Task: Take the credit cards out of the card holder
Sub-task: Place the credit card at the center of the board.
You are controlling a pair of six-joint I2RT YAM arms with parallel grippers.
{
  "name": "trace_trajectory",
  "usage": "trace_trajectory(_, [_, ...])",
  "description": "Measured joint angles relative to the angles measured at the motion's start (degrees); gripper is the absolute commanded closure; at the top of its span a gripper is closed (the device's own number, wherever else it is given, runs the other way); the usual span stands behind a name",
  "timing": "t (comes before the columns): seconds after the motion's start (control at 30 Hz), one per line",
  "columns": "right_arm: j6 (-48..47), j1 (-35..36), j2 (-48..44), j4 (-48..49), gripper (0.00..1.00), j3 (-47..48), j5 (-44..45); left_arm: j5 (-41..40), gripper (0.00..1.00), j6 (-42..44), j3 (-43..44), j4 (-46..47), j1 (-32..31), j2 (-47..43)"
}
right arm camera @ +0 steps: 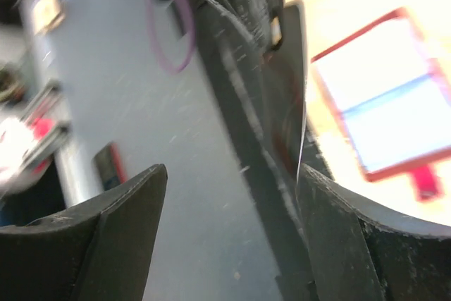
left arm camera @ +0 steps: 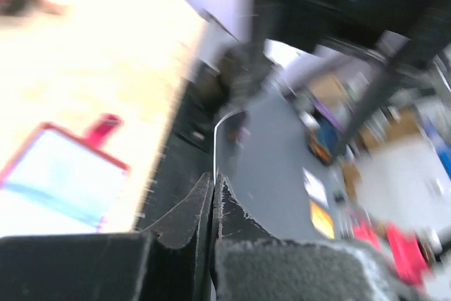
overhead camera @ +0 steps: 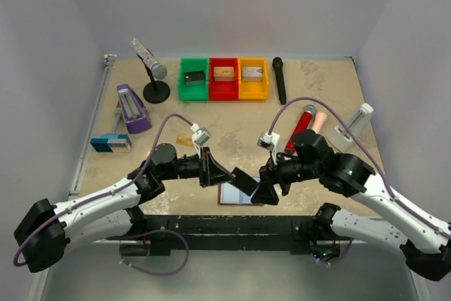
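Note:
The card holder [overhead camera: 231, 194] lies open on the table near the front edge, dark red outside and light blue inside. It shows in the left wrist view as the card holder [left arm camera: 56, 174] with its red tab, and in the right wrist view as the card holder [right arm camera: 387, 96]. A black credit card [overhead camera: 244, 178] hangs above it between the two grippers. My left gripper [overhead camera: 230, 174] is shut on the card's edge, and the thin card [left arm camera: 214, 146] stands edge-on out of the closed left gripper [left arm camera: 213, 181]. My right gripper [overhead camera: 258, 191] is open, and the card [right arm camera: 289, 89] rests against its right finger [right arm camera: 331, 209]. A yellow credit card lies on the table behind my left gripper.
Green [overhead camera: 182, 80], red [overhead camera: 224, 89] and yellow [overhead camera: 254, 91] bins with blocks stand at the back. A black microphone [overhead camera: 280, 80], a red microphone [overhead camera: 301, 126], a microphone stand [overhead camera: 156, 91], a purple stapler [overhead camera: 132, 108] and a blue box [overhead camera: 110, 144] lie around.

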Motion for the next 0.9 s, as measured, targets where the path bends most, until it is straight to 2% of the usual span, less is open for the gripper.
trace_trajectory(0.13, [2.1, -0.2, -5.7, -2.0, 0.22, 0.9, 10.8, -13.1, 1.0, -1.5, 1.8, -8.0, 2.8, 1.7])
trace_trajectory(0.23, [4.1, -0.3, -9.2, -2.6, 0.22, -0.1, 15.7, -21.5, 1.0, -2.4, 5.9, -14.5, 5.1, 7.8])
trace_trajectory(0.33, [6.0, -0.3, -11.4, -2.5, 0.22, -2.7, 18.2, -25.6, 1.0, -2.8, 9.4, -17.6, 7.6, 14.7])
trace_trajectory(0.57, [9.7, -0.2, -14.8, -1.9, 0.23, -8.7, 18.7, -25.3, 1.0, -4.3, 15.0, -17.8, 13.6, 28.3])
trace_trajectory(0.9, [11.1, -0.2, -16.9, -0.5, 0.23, -10.4, 18.2, -24.5, 1.0, -6.0, 18.1, -15.5, 18.6, 37.5])
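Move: The left gripper holds the black credit card. The open spot at the board's centre is some 21 cm ahead, about 3 cm left and 20 cm below. The open card holder lies about 5 cm ahead, 4 cm right and 20 cm below; the yellow card roughly 25 cm ahead and 15 cm left at table level; the red microphone about 29 cm ahead, 24 cm right. From the right gripper the spot is about 24 cm ahead, 14 cm left and 20 cm below. Carry the black card with the shut left gripper out past the card holder to the board's centre: swing it some 20 cm forward, sinking about 15 cm and drifting slightly left, turning counter-clockwise so the fingers tip down towards forward-right, slowing near the end. Meanwhile back the wide-open right gripper about 4 cm right, dip it about 3 cm after a small rise, and turn it 20 degrees clockwise. ##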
